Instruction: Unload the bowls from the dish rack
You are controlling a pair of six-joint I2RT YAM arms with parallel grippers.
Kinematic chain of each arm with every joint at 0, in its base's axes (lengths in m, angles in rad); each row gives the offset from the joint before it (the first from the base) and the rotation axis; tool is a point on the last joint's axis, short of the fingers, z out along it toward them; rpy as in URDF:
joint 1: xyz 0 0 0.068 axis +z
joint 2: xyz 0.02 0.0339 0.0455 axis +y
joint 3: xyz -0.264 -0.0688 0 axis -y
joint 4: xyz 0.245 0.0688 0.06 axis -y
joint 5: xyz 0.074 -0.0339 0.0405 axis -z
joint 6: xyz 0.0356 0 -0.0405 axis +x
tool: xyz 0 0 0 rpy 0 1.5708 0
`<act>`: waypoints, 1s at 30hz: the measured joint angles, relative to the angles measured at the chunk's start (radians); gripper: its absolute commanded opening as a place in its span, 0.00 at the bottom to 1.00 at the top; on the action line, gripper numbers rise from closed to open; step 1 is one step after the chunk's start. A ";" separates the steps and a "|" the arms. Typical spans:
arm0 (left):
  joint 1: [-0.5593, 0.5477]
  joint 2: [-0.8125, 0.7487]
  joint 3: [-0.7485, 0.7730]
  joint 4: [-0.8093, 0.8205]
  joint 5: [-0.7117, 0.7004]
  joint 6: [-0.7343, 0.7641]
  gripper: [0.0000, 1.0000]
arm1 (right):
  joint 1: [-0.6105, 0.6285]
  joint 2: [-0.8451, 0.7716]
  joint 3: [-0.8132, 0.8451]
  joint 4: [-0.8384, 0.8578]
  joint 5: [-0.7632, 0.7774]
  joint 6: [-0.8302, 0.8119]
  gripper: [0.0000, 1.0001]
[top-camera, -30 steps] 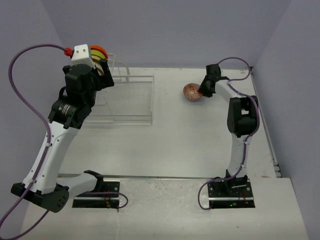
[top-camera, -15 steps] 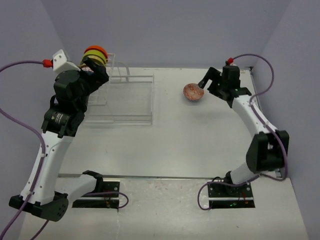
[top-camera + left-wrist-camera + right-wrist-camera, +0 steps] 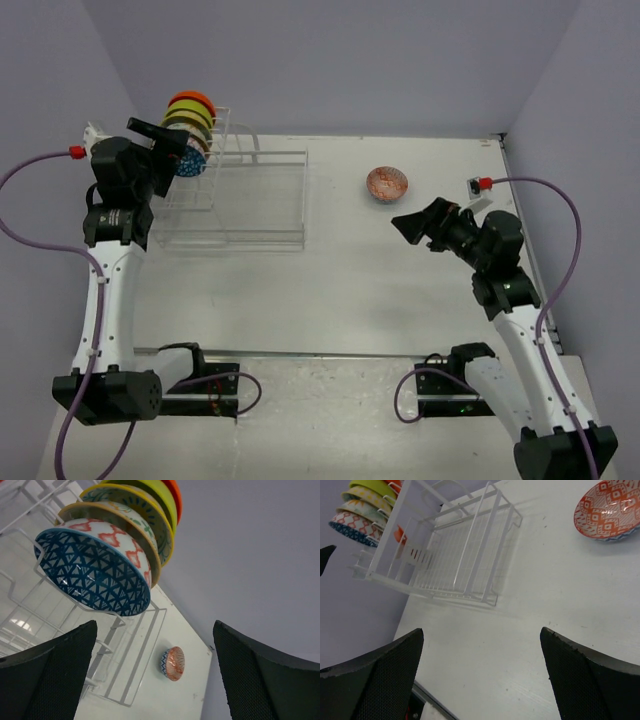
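Note:
The dish rack (image 3: 240, 205) stands at the back left, and several bowls (image 3: 189, 122) stand on edge in its taller end. Nearest my left gripper (image 3: 165, 148) is a blue patterned bowl (image 3: 95, 572); yellow-rimmed, green and orange ones line up behind it. The left gripper (image 3: 155, 625) is open, just in front of that bowl without touching it. A red patterned bowl (image 3: 386, 183) sits upright on the table to the right of the rack, and also shows as the red bowl (image 3: 607, 510). My right gripper (image 3: 420, 225) hangs open and empty, nearer than the red bowl.
The rack's low flat section (image 3: 450, 555) holds nothing that shows. The table's right edge (image 3: 530, 250) runs close beside the right arm. A purple wall rises behind the rack. Purple cables loop out from both arms.
The right gripper opened, let go of the red bowl and pulled back toward the near right. The left arm swung left and turned its open gripper toward the bowls in the rack.

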 measured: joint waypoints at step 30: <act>0.159 0.075 -0.255 0.453 0.215 -0.101 0.46 | 0.000 -0.151 -0.017 -0.116 -0.096 -0.065 0.99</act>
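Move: The next to come out, the blue bowl at the near end of the rack's stack, has its middle about 7 cm ahead of the left hand, 1 cm to its right and some 9 cm below. Tightly behind that bowl stands the tan-rimmed bowl, roughly 3 cm farther out, then the yellow bowl about 7 cm farther out, both near the same height. From the right hand the blue bowl lies about 46 cm left and 16 cm ahead, roughly level with it. The blue bowl's upper rim is what the left hand goes for: it first sinks about 4 cm, then eases forward and left, the fingers closing from wide open to about half, one inside the bowl and one outside the rim, not yet shut on it. The right hand, still open, draws back about 4 cm and waits. ##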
